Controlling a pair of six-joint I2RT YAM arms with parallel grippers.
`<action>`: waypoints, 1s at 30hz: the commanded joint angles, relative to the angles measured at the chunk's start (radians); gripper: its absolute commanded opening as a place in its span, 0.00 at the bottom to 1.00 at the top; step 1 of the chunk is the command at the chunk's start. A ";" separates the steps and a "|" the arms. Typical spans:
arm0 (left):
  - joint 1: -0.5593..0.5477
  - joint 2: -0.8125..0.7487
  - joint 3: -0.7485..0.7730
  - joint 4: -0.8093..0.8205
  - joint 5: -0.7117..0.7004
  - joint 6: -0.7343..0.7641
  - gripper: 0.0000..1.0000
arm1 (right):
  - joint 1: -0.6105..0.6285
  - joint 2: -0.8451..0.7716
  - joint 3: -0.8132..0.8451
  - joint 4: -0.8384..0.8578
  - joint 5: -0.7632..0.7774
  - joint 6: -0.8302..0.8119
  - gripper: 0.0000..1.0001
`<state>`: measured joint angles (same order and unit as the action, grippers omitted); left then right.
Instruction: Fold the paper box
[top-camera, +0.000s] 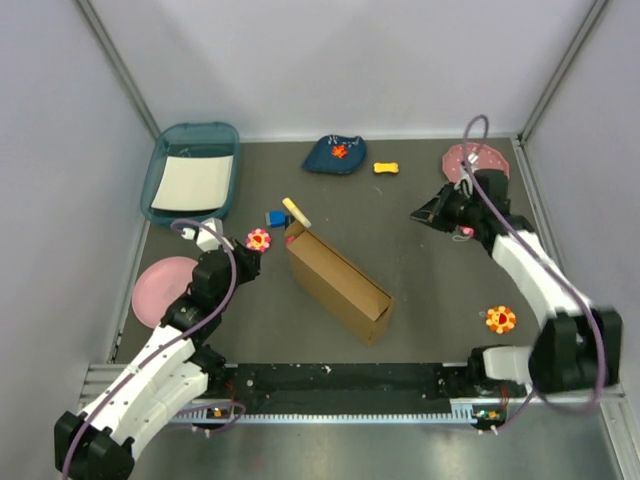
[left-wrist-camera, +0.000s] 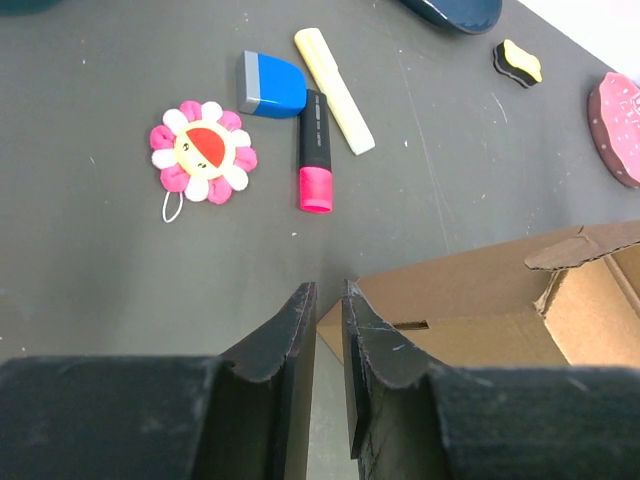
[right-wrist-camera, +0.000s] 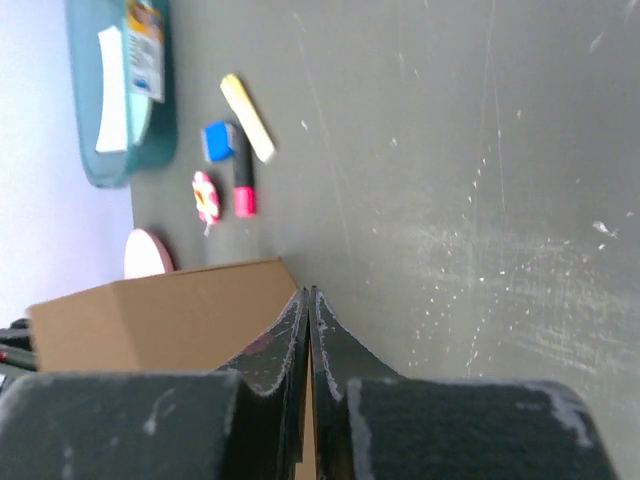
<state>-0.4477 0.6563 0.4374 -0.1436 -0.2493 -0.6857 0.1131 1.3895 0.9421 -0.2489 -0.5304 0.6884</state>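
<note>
The paper box (top-camera: 338, 283) is brown corrugated cardboard, standing partly formed as a long open trough in the middle of the table, running from upper left to lower right. My left gripper (top-camera: 250, 262) hovers just left of its upper end. In the left wrist view the left gripper (left-wrist-camera: 327, 290) stands open by a narrow gap with nothing in it, and the box (left-wrist-camera: 480, 310) lies right beyond the fingertips. My right gripper (top-camera: 420, 213) is off to the box's upper right, apart from it. Its jaws are shut and empty (right-wrist-camera: 309, 292), with the box (right-wrist-camera: 160, 320) farther off.
A teal tray (top-camera: 160, 185) with a white sheet sits at the back left, a pink plate (top-camera: 155, 290) beside my left arm. A pink flower toy (top-camera: 259, 239), a blue eraser (top-camera: 274, 217) and a yellow marker (top-camera: 296, 212) lie near the box's upper end. An orange flower (top-camera: 500, 319) lies at the right.
</note>
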 joint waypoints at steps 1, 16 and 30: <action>-0.002 0.014 -0.019 0.048 -0.025 -0.014 0.21 | 0.042 -0.326 -0.095 -0.179 0.294 -0.020 0.00; -0.002 0.311 -0.006 0.344 -0.113 -0.060 0.21 | 0.229 -0.947 -0.595 -0.377 0.322 0.213 0.00; -0.002 0.534 -0.023 0.584 -0.051 -0.123 0.19 | 0.456 -0.933 -0.740 -0.020 0.236 0.419 0.00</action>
<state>-0.4477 1.1580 0.3985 0.3317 -0.3218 -0.7879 0.5121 0.3904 0.1879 -0.3973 -0.2996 1.0637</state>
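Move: The paper box's middle lies about 13 cm back and 16 cm to the left of the right hand, some 10 cm lower; the orange flower is roughly 19 cm back and 19 cm to that hand's right, down on the table. From the left hand the box's middle is around 18 cm to the right, 4 cm back and 10 cm lower. The black marker sits about 10 cm ahead and 7 cm right of the left hand, the plush flower 8 cm ahead and 1 cm left, both some 15 cm below. Back in a fast arc of about 21 cm, the right hand, still shut, lifts first and then drops well below its starting height, finally easing some 5 cm left towards the box's near right end. Meanwhile the left hand sinks and reaches forward, about 6 cm each, towards the box's far left corner, its small finger gap unchanged. Neither is seen to touch. ##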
